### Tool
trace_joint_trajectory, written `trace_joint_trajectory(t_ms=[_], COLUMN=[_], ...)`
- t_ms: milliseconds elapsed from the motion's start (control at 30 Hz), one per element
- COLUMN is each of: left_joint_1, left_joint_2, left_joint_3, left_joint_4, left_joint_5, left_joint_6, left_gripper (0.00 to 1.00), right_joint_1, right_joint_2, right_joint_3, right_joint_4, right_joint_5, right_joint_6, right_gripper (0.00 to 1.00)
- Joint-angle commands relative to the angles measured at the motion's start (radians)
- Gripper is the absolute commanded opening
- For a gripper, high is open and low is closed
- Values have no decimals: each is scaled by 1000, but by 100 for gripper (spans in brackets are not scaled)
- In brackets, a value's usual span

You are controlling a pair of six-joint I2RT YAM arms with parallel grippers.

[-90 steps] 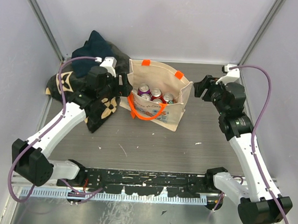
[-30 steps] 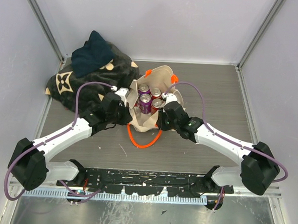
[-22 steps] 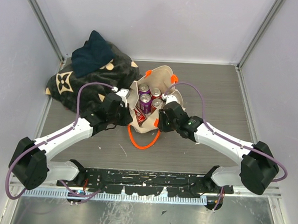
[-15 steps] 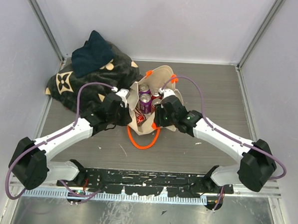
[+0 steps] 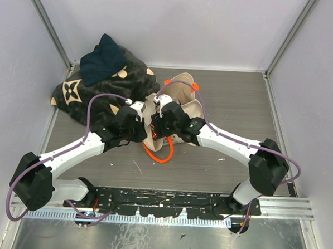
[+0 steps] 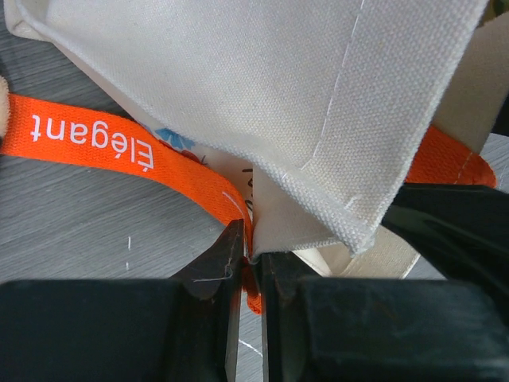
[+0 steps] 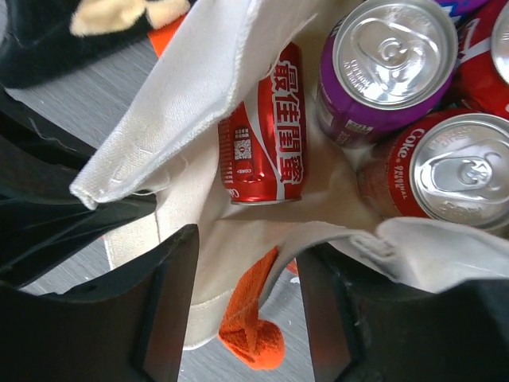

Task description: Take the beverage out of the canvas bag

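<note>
The beige canvas bag (image 5: 193, 107) stands mid-table, largely under my right arm. Its mouth fills the right wrist view, where beverage cans show inside: a red can (image 7: 262, 127) lying on its side, an upright purple can (image 7: 390, 64) and a red Coke can (image 7: 445, 175). My right gripper (image 7: 248, 310) hangs open over the bag's near rim (image 7: 238, 239), and a bunched orange handle (image 7: 254, 326) lies between its fingers without being pinched. My left gripper (image 6: 250, 259) is shut on the bag's rim where the orange strap (image 6: 103, 143) joins it, at the bag's left side (image 5: 145, 129).
A dark floral blanket (image 5: 95, 90) with a navy cloth on top lies piled at the back left, touching the bag's left side. The orange handle loop (image 5: 159, 155) droops onto the grey table in front of the bag. Grey walls enclose three sides.
My right arm has swung left across the bag's mouth, and its jaws have narrowed. The left gripper has closed on the rim. The bag barely shifted.
</note>
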Motion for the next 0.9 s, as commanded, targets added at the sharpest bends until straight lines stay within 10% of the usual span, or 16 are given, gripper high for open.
trace_joint_trajectory(t_ms=[0, 467, 633, 867], left_joint_1=[-5, -11, -13, -14], left_joint_2=[4, 13, 8, -16], left_joint_3=[-23, 10, 9, 12], left_joint_4=[-86, -86, -93, -104], left_joint_5=[-12, -13, -12, -14], left_joint_6=[-3, -2, -2, -14], left_gripper=[19, 20, 20, 20], right_joint_1=[9, 173, 180, 180], right_joint_2=[14, -115, -137, -83], right_joint_3=[-9, 366, 317, 160], right_joint_4=[118, -230, -165, -70], right_joint_5=[-48, 282, 262, 257], right_joint_6=[-73, -154, -133, -123], right_gripper=[58, 55, 17, 7])
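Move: The red can lying in the bag is about 2 cm ahead of the right hand, 3 cm to its left and 9 cm below. The purple can stands about 8 cm straight ahead of that hand, a standing red can 6 cm ahead and 5 cm right, both tops lower than the fingers; the orange handle's end is about 3 cm back and 3 cm right, slightly below. From the left hand, the lying can is 4 cm ahead, 3 cm right, 6 cm down. The right fingers, open around the bag's near rim, come free of the cloth: after a dip of barely 1 cm the hand climbs fast, about 17 cm up, its fingertips tilting up and outward some 20 degrees, and shuts empty near the top before sinking about 3 cm. The left hand stays put, still pinching the bag's edge beside the handle. ##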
